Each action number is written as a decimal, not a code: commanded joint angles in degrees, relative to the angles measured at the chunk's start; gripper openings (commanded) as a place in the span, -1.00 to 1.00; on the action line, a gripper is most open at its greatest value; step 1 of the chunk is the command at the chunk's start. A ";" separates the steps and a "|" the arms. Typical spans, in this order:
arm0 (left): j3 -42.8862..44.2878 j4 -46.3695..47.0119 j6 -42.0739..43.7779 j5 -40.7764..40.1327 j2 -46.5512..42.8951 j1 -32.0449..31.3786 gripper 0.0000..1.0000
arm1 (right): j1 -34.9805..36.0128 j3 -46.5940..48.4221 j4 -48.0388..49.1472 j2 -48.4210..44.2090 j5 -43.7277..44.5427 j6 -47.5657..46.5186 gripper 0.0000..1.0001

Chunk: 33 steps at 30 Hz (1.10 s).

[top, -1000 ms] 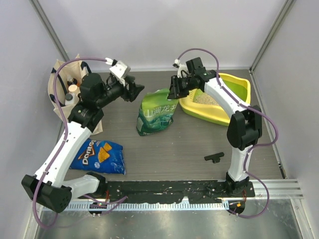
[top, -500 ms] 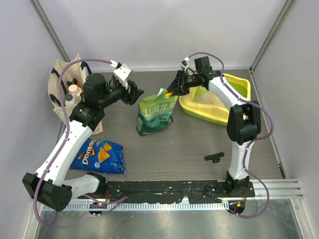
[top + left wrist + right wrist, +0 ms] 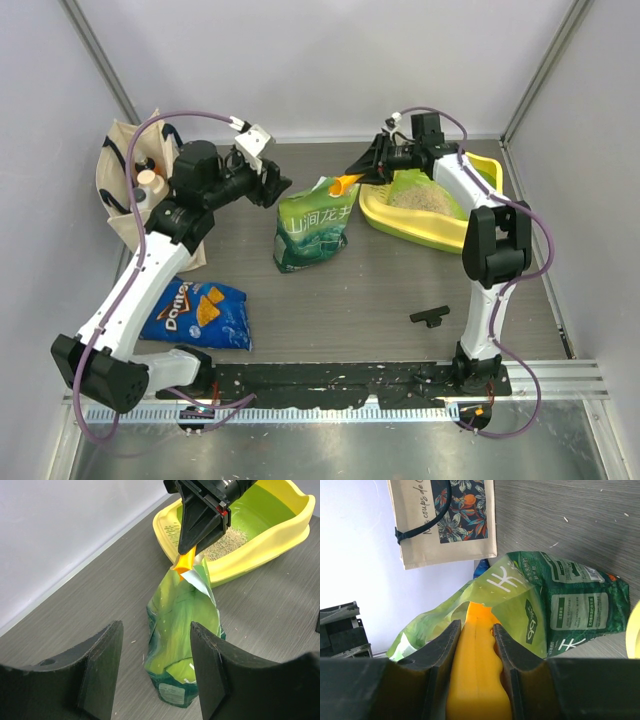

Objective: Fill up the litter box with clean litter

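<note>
The litter box (image 3: 455, 232) lies at the back right, yellow rim around a green basin, with a patch of clean litter (image 3: 412, 197) inside. My right gripper (image 3: 364, 171) is shut on an orange scoop (image 3: 345, 184), whose tip points down into the open mouth of the green pouch (image 3: 314, 226). In the right wrist view the scoop (image 3: 477, 680) fills the gap between the fingers (image 3: 440, 655) and enters the pouch (image 3: 560, 600). My left gripper (image 3: 276, 185) hangs open left of the pouch. Its wrist view shows the pouch (image 3: 182, 625) beyond the open fingers (image 3: 102, 670), untouched.
A blue Doritos bag (image 3: 198, 313) lies at the front left. A cloth tote bag (image 3: 125, 190) holding bottles stands at the back left against the wall. A small black part (image 3: 430, 316) lies near the right arm's base. Walls close in the table on three sides.
My right wrist has swung back and turned, bringing the orange scoop into sight with its tip at the pouch's mouth. My left gripper has shifted slightly and stays open.
</note>
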 commanded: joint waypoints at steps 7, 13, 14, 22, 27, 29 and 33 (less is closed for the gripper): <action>5.63 0.30 1.70 1.48 2.29 0.31 0.19 | -5.24 -1.97 6.46 -3.09 -4.90 4.97 -0.98; 6.69 1.17 1.88 1.91 3.79 0.23 0.18 | -8.32 -1.00 6.63 -3.00 -4.91 5.49 -0.98; 6.69 1.26 1.97 2.09 3.96 0.31 0.19 | -8.76 -1.00 7.33 -3.18 -5.17 5.67 -0.98; 8.18 1.27 1.88 2.80 5.81 0.23 0.18 | -9.38 -3.20 13.74 -3.00 -9.29 10.85 -0.98; 10.29 0.30 2.84 3.06 7.04 0.22 0.18 | -10.34 -4.08 19.54 -2.65 -11.06 15.49 -0.98; 11.08 -0.32 3.37 2.97 7.48 0.22 0.18 | -10.61 -6.27 25.77 -2.83 -11.85 17.96 -0.98; 12.66 -1.46 4.42 2.62 8.62 0.22 0.19 | -12.09 -8.91 32.11 -2.65 -13.34 22.44 -0.98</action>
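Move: The right hand holds the yellow scoop with its blade in the bag; the bag's mouth lies about 9 cm to its left, 2 cm back and 5 cm lower. The litter box, where the scoop is headed, has its middle roughly 16 cm to the right, level fore and aft, some 18 cm below. From the empty left hand the bag's mouth is about 6 cm ahead, 11 cm right and 16 cm below, the litter box some 35 cm right, 7 cm ahead, 29 cm lower. Rightward, with some forward travel and a late slight rise, the right hand draws the scoop back out of the bag's mouth towards the litter box, about 7 cm in all, slowing midway and then going on. Its wrist tips the left-pointing blade up by some 10 degrees and the fingers keep their hold on the handle. The left hand, open and empty, eases about 3 cm forward and right, ending slightly higher. ##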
